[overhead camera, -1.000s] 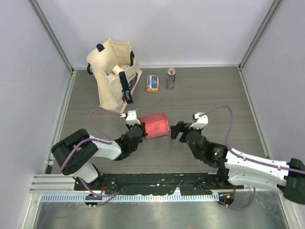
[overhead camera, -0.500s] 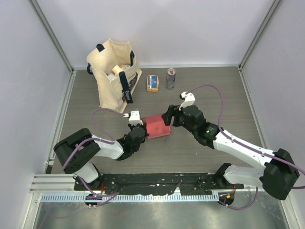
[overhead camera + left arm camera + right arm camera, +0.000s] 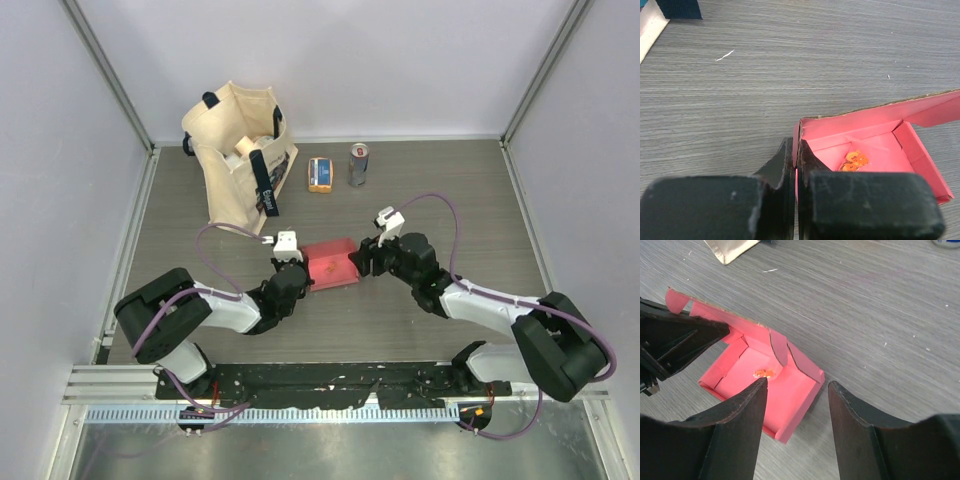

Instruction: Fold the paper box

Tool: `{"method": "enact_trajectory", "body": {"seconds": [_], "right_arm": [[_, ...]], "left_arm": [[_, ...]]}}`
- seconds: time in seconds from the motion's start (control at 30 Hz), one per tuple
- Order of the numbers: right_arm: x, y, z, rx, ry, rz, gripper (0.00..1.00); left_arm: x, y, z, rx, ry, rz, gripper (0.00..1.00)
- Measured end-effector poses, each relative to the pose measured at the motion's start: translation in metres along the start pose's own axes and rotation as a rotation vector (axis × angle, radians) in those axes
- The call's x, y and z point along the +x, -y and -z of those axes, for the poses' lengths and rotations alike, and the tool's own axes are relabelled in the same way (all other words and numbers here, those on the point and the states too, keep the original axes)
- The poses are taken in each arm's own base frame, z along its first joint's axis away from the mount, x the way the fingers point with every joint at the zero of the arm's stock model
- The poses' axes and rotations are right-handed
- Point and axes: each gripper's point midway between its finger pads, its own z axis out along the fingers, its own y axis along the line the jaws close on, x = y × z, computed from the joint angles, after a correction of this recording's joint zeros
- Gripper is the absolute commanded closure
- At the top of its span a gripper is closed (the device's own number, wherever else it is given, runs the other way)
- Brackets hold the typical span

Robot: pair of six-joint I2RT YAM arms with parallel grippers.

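The paper box (image 3: 330,264) is a pinkish-red open tray on the table's middle, with its flaps standing up. My left gripper (image 3: 298,272) is shut on the box's left wall; in the left wrist view the thin card wall sits pinched between the fingers of that gripper (image 3: 796,150). The box's inside (image 3: 880,145) shows a small orange mark (image 3: 854,161). My right gripper (image 3: 362,262) hangs open at the box's right end. In the right wrist view it (image 3: 797,384) straddles the right wall of the box (image 3: 745,370), one finger over the inside, one outside.
A beige tote bag (image 3: 240,150) stands at the back left. An orange-and-blue packet (image 3: 320,174) and a small can (image 3: 358,164) sit behind the box. Metal frame posts and light walls bound the table on three sides.
The right arm has shifted a little and turned at the box's right end, and its jaws have narrowed. The left gripper stays shut on the box's left wall.
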Motion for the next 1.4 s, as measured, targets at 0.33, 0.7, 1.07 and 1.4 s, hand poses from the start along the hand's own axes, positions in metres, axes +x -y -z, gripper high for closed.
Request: {"method": "enact_trajectory", "body": {"seconds": [0.33,0.7,1.07,1.4], "right_arm": [[-0.012,-0.001,-0.019,-0.052,0.013,0.07,0.69],[-0.013,0.002,-0.025,-0.018,0.019,-0.015,0.98],[-0.012,0.002,-0.025,0.299,0.155,-0.07,0.98],[0.011,0.003,-0.001,0.379,0.32,-0.07,0.98]], "left_arm": [[0.0,0.001,0.0,0.004,-0.002,-0.023,1.0],[-0.003,0.004,-0.007,-0.019,-0.004,-0.058,1.0],[-0.004,0.006,-0.017,-0.059,-0.003,-0.07,1.0],[-0.001,0.014,-0.015,-0.035,-0.01,-0.052,1.0]]}}
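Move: The flap at the right end of the paper box's raised far wall is the right gripper's target, about 2 cm ahead of its open fingers, 2 cm to their left and 1 cm higher. The orange bits on the box floor lie roughly 6 cm left of this gripper, 1 cm back and 7 cm below. The left gripper still pinches the wall's left flap; from it, the right flap is some 11 cm to the right and 2 cm ahead. Ease the right gripper about 2 cm forward and as far left onto the right flap, and shut its fingers on it. Go on a little forward, then draw back some 3 cm while swinging the wrist about 25 degrees clockwise and tipping the fingers up. Keep the left gripper's pinch on its flap and shift it roughly 1.5 cm right and 1 cm forward. ##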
